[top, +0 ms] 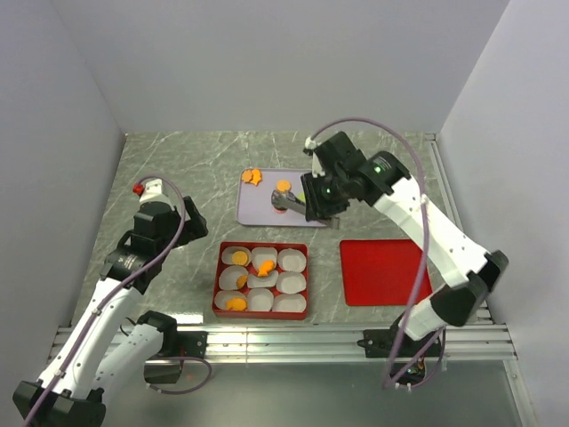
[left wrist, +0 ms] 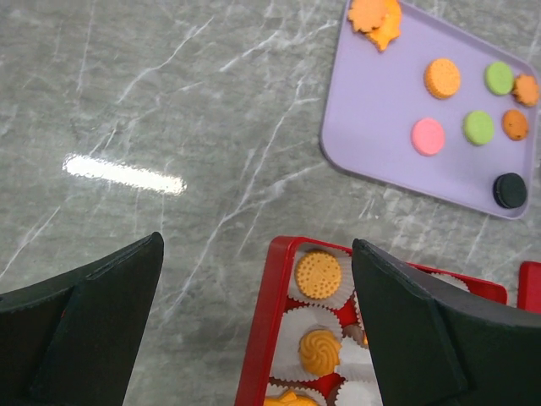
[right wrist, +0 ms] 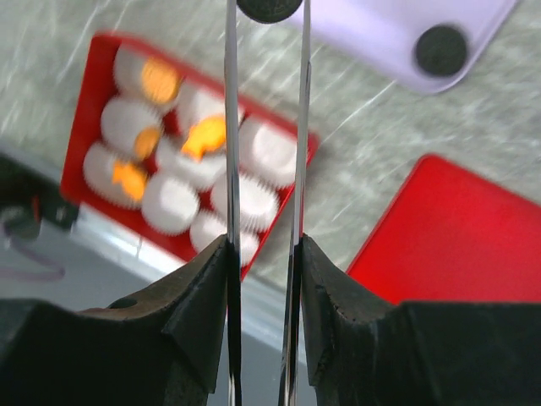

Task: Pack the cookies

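Observation:
Several cookies lie on the lilac tray (left wrist: 372, 127): an orange disc (left wrist: 442, 77), a green disc (left wrist: 478, 127), a pink disc (left wrist: 428, 136), a black disc (left wrist: 510, 190) and irregular orange shapes (left wrist: 376, 17). The red box (top: 262, 310) of white paper cups holds a few orange cookies (left wrist: 319, 275). My right gripper (top: 313, 206) (right wrist: 264, 245) is shut on metal tongs (right wrist: 230, 127), and a black cookie (right wrist: 269, 7) sits pinched between their tips, over the tray's near edge. My left gripper (left wrist: 255, 245) (top: 151, 191) stands wide open with nothing in it, above the bare table by the box's left wall.
A flat red lid (top: 384, 271) lies right of the box. Another black cookie (right wrist: 440, 49) rests at the tray's corner. Grey walls close in the marble table (top: 178, 160) on three sides, and a metal rail (top: 284, 342) runs along the near edge.

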You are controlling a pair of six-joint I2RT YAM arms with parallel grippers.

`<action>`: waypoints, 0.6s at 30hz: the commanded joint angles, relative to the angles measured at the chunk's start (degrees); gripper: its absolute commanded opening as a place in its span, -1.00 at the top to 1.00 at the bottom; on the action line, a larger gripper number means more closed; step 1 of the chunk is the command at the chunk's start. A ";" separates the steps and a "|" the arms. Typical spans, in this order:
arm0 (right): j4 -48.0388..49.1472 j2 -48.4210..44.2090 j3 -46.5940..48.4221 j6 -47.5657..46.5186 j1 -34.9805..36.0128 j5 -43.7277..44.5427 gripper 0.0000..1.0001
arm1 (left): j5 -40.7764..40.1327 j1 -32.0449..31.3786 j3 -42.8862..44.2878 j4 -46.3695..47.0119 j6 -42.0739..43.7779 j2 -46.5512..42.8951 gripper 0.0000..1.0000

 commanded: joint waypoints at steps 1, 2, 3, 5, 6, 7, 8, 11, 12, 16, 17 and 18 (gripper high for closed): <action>1.32 -6.75 -3.38 -1.19 3.42 -4.53 0.28 | 2.25 0.14 1.52 3.81 2.38 -1.50 -0.99; 1.32 -7.47 -5.13 -1.28 4.21 -4.80 0.28 | 1.46 0.14 1.60 3.63 2.65 -1.58 -0.99; 1.41 -8.17 -6.19 -1.28 6.66 -4.98 0.28 | 0.93 0.23 1.69 3.28 2.65 -2.11 -0.99; 1.50 -9.76 -9.08 -1.11 9.04 -5.42 0.28 | 0.40 0.14 1.78 2.41 2.56 -2.64 -0.99; 1.24 -10.11 -9.80 -1.11 11.84 -5.59 0.28 | 0.40 0.14 2.22 2.14 2.65 -3.34 -0.99; 0.97 -10.37 -10.50 -1.02 13.00 -5.51 0.28 | 0.31 0.14 2.39 1.36 2.83 -3.60 -0.99; 0.88 -10.37 -11.81 -0.76 14.23 -5.50 0.28 | 0.14 0.14 2.57 1.00 2.83 -3.96 -0.99; 1.15 -11.07 -14.71 0.20 16.87 -6.64 0.28 | -1.18 0.14 2.05 1.25 2.30 -6.15 -0.99; 1.50 -11.25 -15.34 0.38 17.22 -7.08 0.28 | -1.10 0.14 1.61 1.61 2.30 -7.37 -0.99; 1.76 -10.47 -17.27 0.04 18.37 -8.40 0.28 | -1.71 0.14 0.64 2.14 2.39 -8.44 -0.99; 1.76 -10.20 -17.36 -0.23 18.72 -8.49 0.29 | -1.80 0.14 0.64 2.05 2.39 -8.27 -0.99; 1.68 -9.85 -17.28 -0.49 18.72 -8.84 0.29 | -1.71 0.14 0.64 1.96 2.48 -8.09 -0.99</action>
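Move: From the right hand, which already holds the tongs with a black cookie in their tips, the box's centre cup lies about 14 cm left, 9 cm back and 23 cm below. The orange star cookie sits about 3 cm farther out than that cup, the orange swirl cookie about 6 cm to its left. From the left gripper, the centre cup is some 16 cm right, 10 cm back and 17 cm below. Bring the right gripper back about 14 cm from the tray to the box, then sink about 5 cm on the way's second half while turning counter-clockwise some 20 degrees so the tong tips swing towards the centre cup. Keep the grip on the tongs and the black cookie clamped. Meanwhile lift the open left gripper about 3.5 cm, its fingers tilting up slightly. ##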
